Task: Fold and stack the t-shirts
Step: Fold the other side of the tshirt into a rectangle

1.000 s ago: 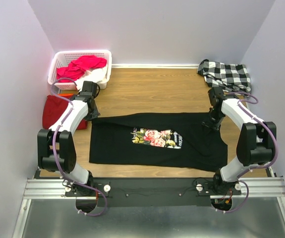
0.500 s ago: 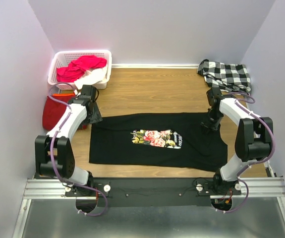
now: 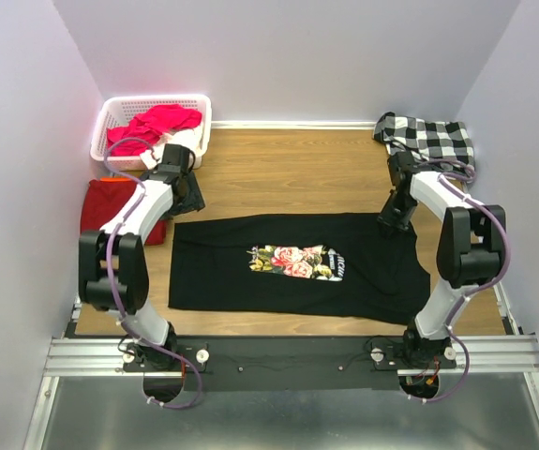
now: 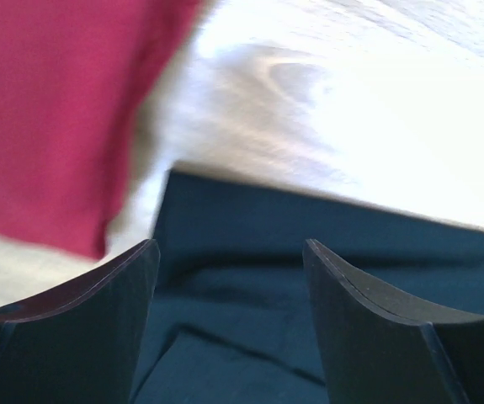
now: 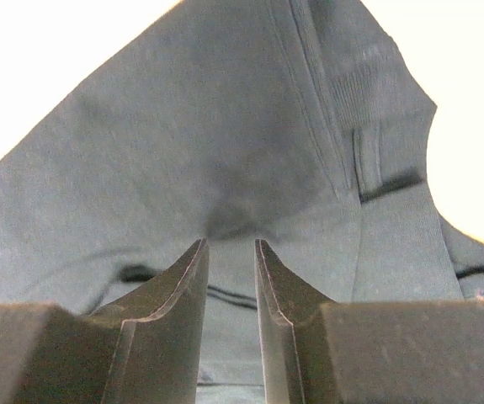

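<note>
The black t-shirt (image 3: 232, 272) lies spread flat on the wooden table, its rose print (image 3: 297, 261) at the middle. My left gripper (image 3: 189, 199) hangs just beyond the shirt's far left corner, jaws wide open with nothing between them. In the left wrist view it (image 4: 229, 244) looks down on black cloth (image 4: 250, 337). The dark-red t-shirt (image 3: 100, 211) lies folded left of that corner and shows as dark-red cloth (image 4: 48, 109) in the same view. My right gripper (image 3: 391, 222) sits over the far right part by the collar. Its jaws (image 5: 231, 242) stand narrowly apart, with flat cloth (image 5: 183, 126) showing through the gap.
A white basket (image 3: 110, 105) with pink and white clothes (image 3: 157, 127) stands at the far left corner. A black-and-white checked garment (image 3: 428, 141) lies at the far right corner. Bare wood (image 3: 288, 169) stretches between them. Walls close in on three sides.
My left gripper has opened, let go of the black shirt's far left corner and drawn back toward the basket. The right gripper has shifted slightly farther away, its jaws unchanged.
</note>
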You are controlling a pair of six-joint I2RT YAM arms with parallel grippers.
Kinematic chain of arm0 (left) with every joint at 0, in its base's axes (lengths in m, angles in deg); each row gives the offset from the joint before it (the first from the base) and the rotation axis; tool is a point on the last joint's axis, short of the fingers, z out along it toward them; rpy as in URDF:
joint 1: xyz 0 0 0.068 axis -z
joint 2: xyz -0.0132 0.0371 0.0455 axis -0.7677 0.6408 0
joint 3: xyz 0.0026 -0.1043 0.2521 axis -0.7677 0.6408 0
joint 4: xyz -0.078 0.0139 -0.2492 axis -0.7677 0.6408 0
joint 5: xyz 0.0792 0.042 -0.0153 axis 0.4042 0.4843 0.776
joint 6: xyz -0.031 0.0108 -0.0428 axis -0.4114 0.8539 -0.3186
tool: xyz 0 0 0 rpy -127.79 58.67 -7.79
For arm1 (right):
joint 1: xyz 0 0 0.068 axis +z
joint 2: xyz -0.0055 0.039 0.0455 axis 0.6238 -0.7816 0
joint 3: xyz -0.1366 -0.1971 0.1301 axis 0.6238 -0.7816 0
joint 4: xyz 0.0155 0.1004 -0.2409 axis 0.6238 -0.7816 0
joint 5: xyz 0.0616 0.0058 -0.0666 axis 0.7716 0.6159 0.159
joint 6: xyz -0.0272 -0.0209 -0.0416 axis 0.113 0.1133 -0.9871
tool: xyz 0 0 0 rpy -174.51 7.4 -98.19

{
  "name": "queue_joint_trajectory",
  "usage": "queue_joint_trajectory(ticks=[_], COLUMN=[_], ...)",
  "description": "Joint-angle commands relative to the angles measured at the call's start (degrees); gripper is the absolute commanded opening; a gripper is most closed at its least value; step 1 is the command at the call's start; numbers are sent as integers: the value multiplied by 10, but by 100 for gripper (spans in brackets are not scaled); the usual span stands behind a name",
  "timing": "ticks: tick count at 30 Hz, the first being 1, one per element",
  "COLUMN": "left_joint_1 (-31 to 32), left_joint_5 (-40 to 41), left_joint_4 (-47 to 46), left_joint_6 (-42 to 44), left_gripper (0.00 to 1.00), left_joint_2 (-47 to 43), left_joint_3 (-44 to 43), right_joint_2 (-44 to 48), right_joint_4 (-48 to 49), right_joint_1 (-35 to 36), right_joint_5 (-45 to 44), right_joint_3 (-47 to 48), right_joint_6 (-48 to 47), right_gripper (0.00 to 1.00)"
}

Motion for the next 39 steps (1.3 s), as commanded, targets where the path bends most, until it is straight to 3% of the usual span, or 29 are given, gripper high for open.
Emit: queue_joint_trajectory(ticks=[1, 13, 22, 28, 39], left_joint_1=[26, 50, 50, 49, 49], left_joint_5=[-34, -11, 7, 13, 2], left_joint_4=[-37, -42, -27, -2, 48], left_joint_6=[12, 9, 7, 13, 35], left_gripper=[77, 75, 75, 75, 75], left_joint_2=[55, 136, 209, 287, 422], left_joint_3=[-22, 0, -57, -166, -427], right_joint_2=[-41, -129, -182, -228, -334], right_joint_4=[16, 21, 20, 18, -17], right_joint_1=[-1, -4, -31, -80, -88], right_joint_5=[-31, -55, -43, -33, -58], right_joint_3=[38, 76, 117, 175, 357], right_joint_6=[-10, -20, -27, -40, -62], right_gripper=[37, 37, 37, 37, 36])
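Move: Below the left hand, some 8 cm down and 4 cm to its right, lies the t-shirt's far edge near the left corner; the red cloth pile stands about 19 cm to the hand's left and 3 cm farther out, the basket about 29 cm ahead and 14 cm left. The right hand hovers 3 cm over the shirt, its spot near the far right corner roughly 3 cm ahead and 1 cm right; the checkered cloth lies about 27 cm ahead and 12 cm right. Coming down some 8 cm and 4 cm to the right, the left hand sets its wide-open fingertips on the shirt by its far edge, then drags it about 14 cm forward and a little right. The right hand, fingers kept nearly shut, sinks 2–3 cm while easing forward onto the cloth, then draws it a further 8 cm or so forward and 5 cm right, starting slower. ##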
